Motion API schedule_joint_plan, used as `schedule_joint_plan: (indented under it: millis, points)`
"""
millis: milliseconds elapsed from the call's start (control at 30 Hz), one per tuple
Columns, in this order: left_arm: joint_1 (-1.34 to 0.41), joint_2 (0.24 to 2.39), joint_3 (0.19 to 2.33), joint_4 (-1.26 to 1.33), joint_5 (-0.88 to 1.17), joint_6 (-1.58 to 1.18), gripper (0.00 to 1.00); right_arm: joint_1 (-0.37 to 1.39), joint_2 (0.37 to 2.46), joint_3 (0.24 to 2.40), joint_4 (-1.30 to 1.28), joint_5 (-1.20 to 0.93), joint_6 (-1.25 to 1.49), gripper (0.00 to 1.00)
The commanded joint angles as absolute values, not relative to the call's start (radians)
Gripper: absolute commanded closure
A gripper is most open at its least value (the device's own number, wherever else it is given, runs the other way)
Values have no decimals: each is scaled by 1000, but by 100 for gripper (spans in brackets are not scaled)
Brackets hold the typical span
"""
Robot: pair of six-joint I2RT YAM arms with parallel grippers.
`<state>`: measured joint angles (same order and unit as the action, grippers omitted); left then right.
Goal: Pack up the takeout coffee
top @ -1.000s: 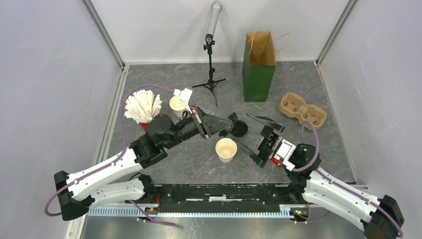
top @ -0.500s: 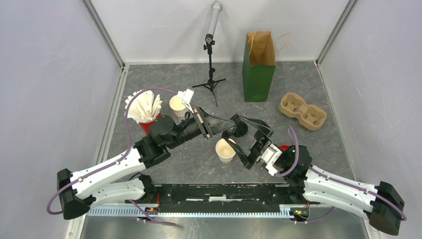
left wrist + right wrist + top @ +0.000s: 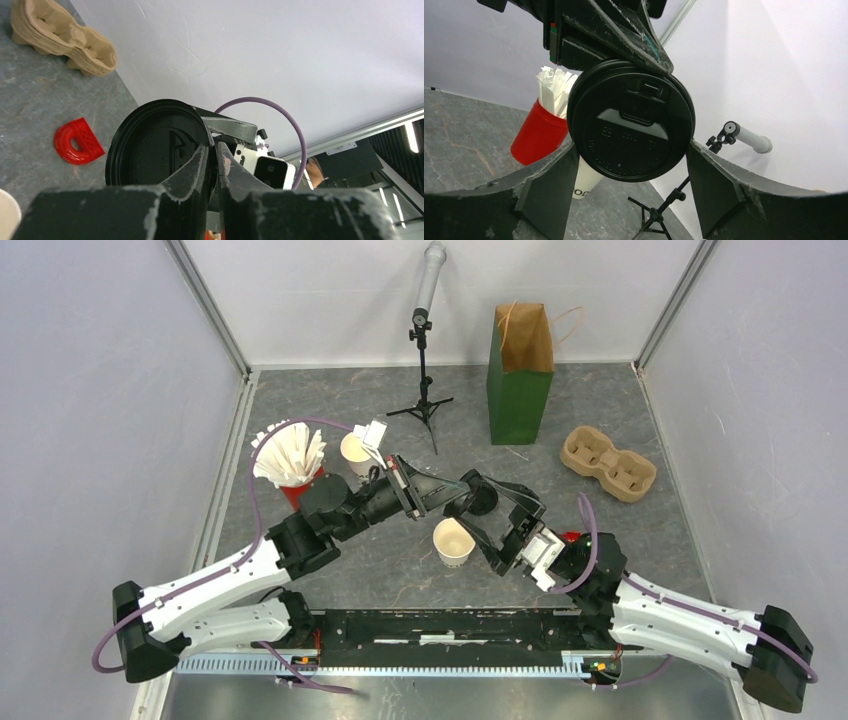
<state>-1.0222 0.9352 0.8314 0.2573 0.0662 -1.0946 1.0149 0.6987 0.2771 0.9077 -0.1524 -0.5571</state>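
Note:
The takeout coffee stands apart in two pieces. Its cream paper cup (image 3: 453, 540) sits open on the table, without a lid. The round black lid (image 3: 483, 500) hangs just behind and above the cup, held on edge. My left gripper (image 3: 462, 490) is shut on the lid's rim (image 3: 155, 145), its fingers (image 3: 200, 165) pinching the edge. My right gripper (image 3: 472, 503) is open, and its fingers (image 3: 549, 185) stand on either side of the lid (image 3: 631, 127), right by its rim. Whether they touch it I cannot tell.
A tall green paper bag (image 3: 520, 375) stands open at the back. A brown cup carrier (image 3: 607, 462) lies at the right. A red cup of white sticks (image 3: 290, 462) and a second cream cup (image 3: 355, 452) stand behind my left arm. A microphone tripod (image 3: 425, 360) stands at the back.
My right arm has moved slightly left and down, so its fingers now straddle the lid, and they have narrowed a little. The left gripper has held the lid in place.

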Motion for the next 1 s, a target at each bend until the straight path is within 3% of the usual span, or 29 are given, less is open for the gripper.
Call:
schedule_joint_plan:
  millis: [0,133,233,400,667,967]
  points:
    - [-1017,887,841,236,4,-1008,78,1018,661,266,875,-109,-531,25]
    - [-1010,868,847,202,-27,-955,51,1018,640,264,806,-82,-489,29]
    - [-1001,853,892,70,-52,-837,26,1018,624,293,665,-11,-383,31]
    - [-978,866,1033,-316,-182,-643,9,1017,645,476,200,128,-131,32]
    - [-892,857,981,-447,-90,-616,4,1018,843,788,-398,141,137,31]
    - [-870,803,779,-315,24,-744,10,1021,960,939,-595,140,200,28]
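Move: The black lid is between both hands: pinched at its upper rim by the left, gripped across its sides by the right. The open paper cup it is bound for stands nearly below, roughly 3 cm back, 3 cm left and 25 cm down from the right hand; from the left hand, about 2 cm back, 2 cm left and 30 cm down. From the right hand, the spare lid lies some 11 cm ahead and 5 cm right, and the red piece 2 cm back, 23 cm right. The lid passes wholly to the right hand, which keeps its grip across the sides and lowers it about 12 cm towards the cup, rolling some 70 degrees so its fingers tip from upward to pointing down, forward and left. The left hand opens wide, lets go of the rim and backs off left, then drops beside the cup, about 13 cm down in all, tipping its fingertips down. ##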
